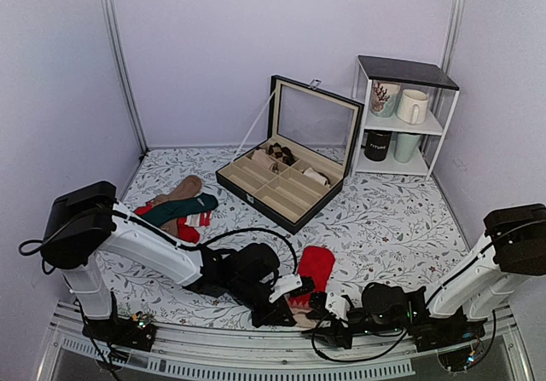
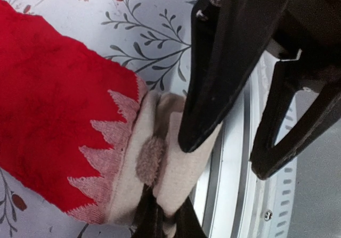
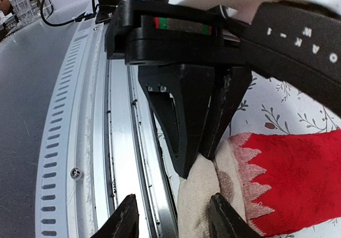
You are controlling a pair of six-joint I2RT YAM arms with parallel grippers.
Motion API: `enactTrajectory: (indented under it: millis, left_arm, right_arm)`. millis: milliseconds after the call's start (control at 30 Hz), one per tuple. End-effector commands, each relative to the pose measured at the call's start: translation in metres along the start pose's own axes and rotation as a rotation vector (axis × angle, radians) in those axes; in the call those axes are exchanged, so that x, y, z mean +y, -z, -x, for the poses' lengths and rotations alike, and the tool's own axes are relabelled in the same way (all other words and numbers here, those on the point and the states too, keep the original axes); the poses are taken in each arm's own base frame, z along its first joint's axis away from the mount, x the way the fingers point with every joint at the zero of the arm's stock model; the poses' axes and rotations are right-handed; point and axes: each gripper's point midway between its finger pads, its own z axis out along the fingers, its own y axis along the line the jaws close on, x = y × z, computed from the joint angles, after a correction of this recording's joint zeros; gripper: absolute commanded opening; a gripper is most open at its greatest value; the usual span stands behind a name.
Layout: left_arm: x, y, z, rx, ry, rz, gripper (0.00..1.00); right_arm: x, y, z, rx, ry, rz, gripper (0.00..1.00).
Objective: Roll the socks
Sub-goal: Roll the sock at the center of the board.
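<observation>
The red fuzzy socks [image 1: 316, 266] lie flat near the table's front edge, with their beige cuff [image 2: 176, 169] toward the metal rail. My left gripper [image 2: 162, 211] is shut on that cuff, pinching a fold of it. The right wrist view shows the left gripper [image 3: 205, 155] coming down from above onto the cuff [image 3: 200, 195]. My right gripper [image 3: 173, 214] is open and faces the left gripper [image 1: 290, 303] across the cuff's end. One of its fingers rests at the cuff and the other is over the rail. Seen from above, the right gripper [image 1: 328, 307] is beside the cuff.
A pile of other socks [image 1: 179, 204] lies at the left. An open black compartment box [image 1: 286, 181] stands behind the socks, and a white shelf with mugs [image 1: 401, 117] is at the back right. The metal rail [image 3: 114, 158] runs along the table's front edge.
</observation>
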Motion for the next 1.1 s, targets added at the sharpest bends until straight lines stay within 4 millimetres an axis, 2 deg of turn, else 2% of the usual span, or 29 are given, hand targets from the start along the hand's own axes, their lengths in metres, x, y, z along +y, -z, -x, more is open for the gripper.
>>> enactTrajectory:
  millis: [0, 200, 300, 400, 433, 467, 500, 700, 833, 933, 1067]
  left_arm:
    - [0.024, -0.007, -0.093, 0.292, 0.137, 0.078, 0.00]
    - [0.024, -0.010, -0.094, 0.294, 0.137, 0.068, 0.00]
    - [0.024, -0.009, -0.093, 0.292, 0.135, 0.064, 0.00]
    - [0.024, -0.007, -0.088, 0.273, 0.128, 0.068, 0.00]
    - [0.024, -0.005, -0.084, 0.260, 0.119, 0.074, 0.03]
    - [0.024, -0.003, -0.078, 0.240, 0.108, 0.082, 0.12]
    - [0.025, -0.001, -0.072, 0.218, 0.093, 0.094, 0.20]
    - [0.032, 0.033, -0.010, -0.020, -0.056, 0.236, 0.26]
    - [0.014, 0.055, 0.036, -0.221, -0.187, 0.242, 0.36]
    - [-0.002, 0.056, 0.048, -0.281, -0.301, 0.217, 0.41]
    - [-0.019, 0.043, 0.050, -0.304, -0.424, 0.203, 0.45]
  right_arm:
    - [0.001, -0.002, -0.012, 0.038, -0.024, -0.004, 0.45]
    - [-0.007, -0.007, -0.037, 0.147, -0.047, -0.054, 0.42]
    - [-0.008, -0.008, -0.048, 0.188, -0.057, -0.072, 0.37]
    - [-0.014, -0.008, -0.057, 0.228, -0.076, -0.116, 0.14]
    - [-0.016, -0.007, -0.058, 0.235, -0.088, -0.131, 0.06]
    - [-0.018, -0.005, -0.059, 0.237, -0.096, -0.143, 0.01]
    - [-0.019, -0.004, -0.059, 0.237, -0.110, -0.152, 0.00]
    - [-0.023, 0.012, -0.060, 0.239, -0.199, -0.178, 0.00]
    - [-0.033, 0.019, -0.067, 0.270, -0.323, -0.170, 0.00]
    - [-0.040, 0.021, -0.072, 0.294, -0.450, -0.139, 0.00]
    - [-0.041, 0.020, -0.084, 0.349, -0.588, -0.084, 0.00]
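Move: The sock's rolled end is already pinched by the left hand near its left side; its middle lies roughly 3 cm to the right of the left hand and 1 cm ahead, at the same height. From the open right hand it is some 2 cm left, 1 cm ahead and 3 cm below. The red part lies about 11 cm straight ahead of the right hand, the open box about 38 cm ahead and 8 cm left, the sock pile about 30 cm ahead and 34 cm left. The right fingers sink about 2 cm over the rolled end and shut on it; only then do the left fingers open, come free and lift away, forward at first and then up about 6 cm. Keeping its pinch, the right hand carries the roll some 3 cm forward and a little right, rolling forward about 20 degrees and turning slightly clockwise. ##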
